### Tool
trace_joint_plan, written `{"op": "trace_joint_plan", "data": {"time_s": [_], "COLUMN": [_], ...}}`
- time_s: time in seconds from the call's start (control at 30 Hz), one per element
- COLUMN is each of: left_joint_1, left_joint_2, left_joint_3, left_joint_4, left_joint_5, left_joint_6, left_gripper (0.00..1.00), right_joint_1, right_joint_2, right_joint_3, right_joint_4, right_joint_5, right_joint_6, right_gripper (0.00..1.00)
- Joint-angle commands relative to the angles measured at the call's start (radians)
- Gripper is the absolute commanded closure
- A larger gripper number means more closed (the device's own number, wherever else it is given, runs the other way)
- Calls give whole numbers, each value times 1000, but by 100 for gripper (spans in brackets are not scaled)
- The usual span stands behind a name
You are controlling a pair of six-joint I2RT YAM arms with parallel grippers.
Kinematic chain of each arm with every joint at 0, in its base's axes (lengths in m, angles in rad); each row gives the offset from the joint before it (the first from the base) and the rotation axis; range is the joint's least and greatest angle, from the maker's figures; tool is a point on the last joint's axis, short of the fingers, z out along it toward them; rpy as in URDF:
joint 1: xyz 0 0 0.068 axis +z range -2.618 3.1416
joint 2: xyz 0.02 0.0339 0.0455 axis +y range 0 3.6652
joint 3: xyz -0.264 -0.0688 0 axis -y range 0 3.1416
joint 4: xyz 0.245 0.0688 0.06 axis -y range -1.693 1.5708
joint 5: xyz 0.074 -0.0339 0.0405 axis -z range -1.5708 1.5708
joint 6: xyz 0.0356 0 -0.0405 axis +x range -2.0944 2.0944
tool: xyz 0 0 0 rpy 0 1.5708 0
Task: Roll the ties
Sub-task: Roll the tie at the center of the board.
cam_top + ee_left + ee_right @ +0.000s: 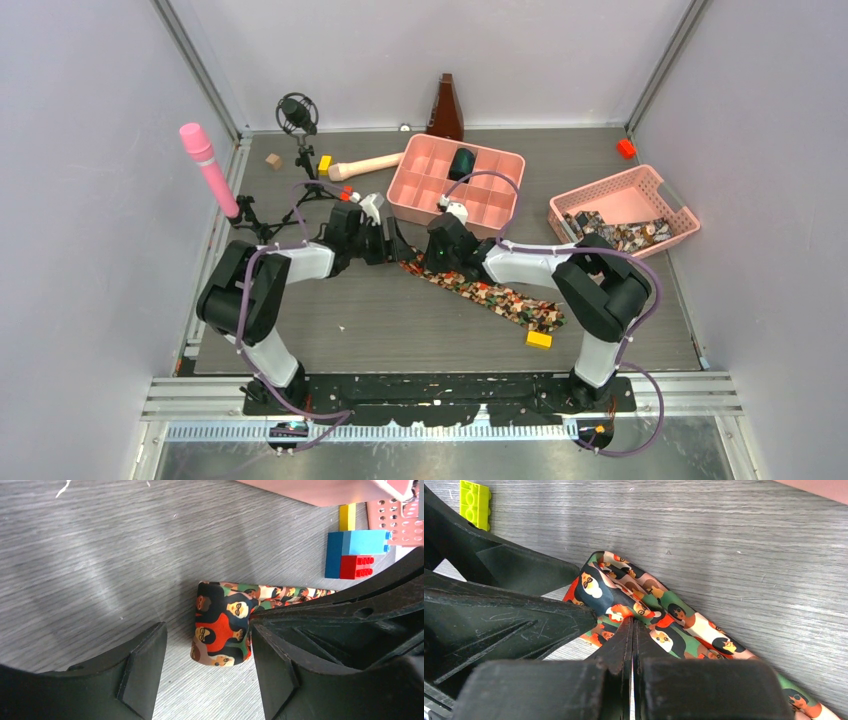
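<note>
One tie [500, 297], dark with a busy print of faces in red, orange, white and green, lies slanting across the grey table. Its far end is turned over into a short roll [222, 625]. My left gripper [385, 245] is open, and the roll sits between its fingers [145, 660], close to the right one. My right gripper [427, 262] is shut, its tips [633, 622] pinching a thin fold of the tie [664, 615] just behind the roll. More ties [612, 233] lie bundled in the pink basket [668, 200].
A pink compartment tray [402, 188] stands just behind both grippers. A yellow block [539, 339] lies near the tie's wide end. Blue and red blocks [357, 555] lie beside the left gripper. A microphone stand [298, 120], pink cylinder [208, 165] and wooden mallet [365, 166] are at the back left.
</note>
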State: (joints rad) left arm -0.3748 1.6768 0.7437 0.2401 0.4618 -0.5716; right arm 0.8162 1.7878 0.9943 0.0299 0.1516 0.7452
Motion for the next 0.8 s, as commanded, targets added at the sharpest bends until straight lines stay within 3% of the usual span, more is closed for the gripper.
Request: {"op": "trace_joint_plan", "data": {"time_s": [0.0, 0.5, 0.77], "left_joint_1": [-3, -9, -12], "left_joint_2": [20, 78, 74], "left_joint_3": [37, 19, 43], "left_joint_4": [97, 139, 100], "left_joint_5": [59, 174, 163], "left_joint_6": [-3, -10, -11], "left_gripper": [35, 54, 74], "right_joint_1": [2, 1, 0], "right_joint_2": [-35, -42, -69], "right_joint_3": [-14, -17, -17], "right_joint_4": [-13, -13, -21], "right_joint_5": [-12, -6, -4], "right_joint_6": [17, 14, 7], "right_gripper": [100, 100, 99]}}
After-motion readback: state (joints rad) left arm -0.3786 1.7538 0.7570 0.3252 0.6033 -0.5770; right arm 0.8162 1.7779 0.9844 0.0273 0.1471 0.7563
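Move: The rolled end of the tie sits almost between the left hand's open fingers, about 2 cm to the hand point's right, 1 cm back and 1 cm below. From the right hand, the same end is about 3 cm left and 1 cm ahead. The compartment tray is some 15 cm ahead of the left hand and 10 cm to its right; the yellow block is about 27 cm right and 16 cm back. The left fingers close on the two sides of the tie's rolled end, from about two-thirds open to a third, while that hand eases roughly 2 cm right and slightly back, turning about 5 degrees clockwise. The right hand stays put, its shut fingertips still on the tie's folded layers just beside the roll. ##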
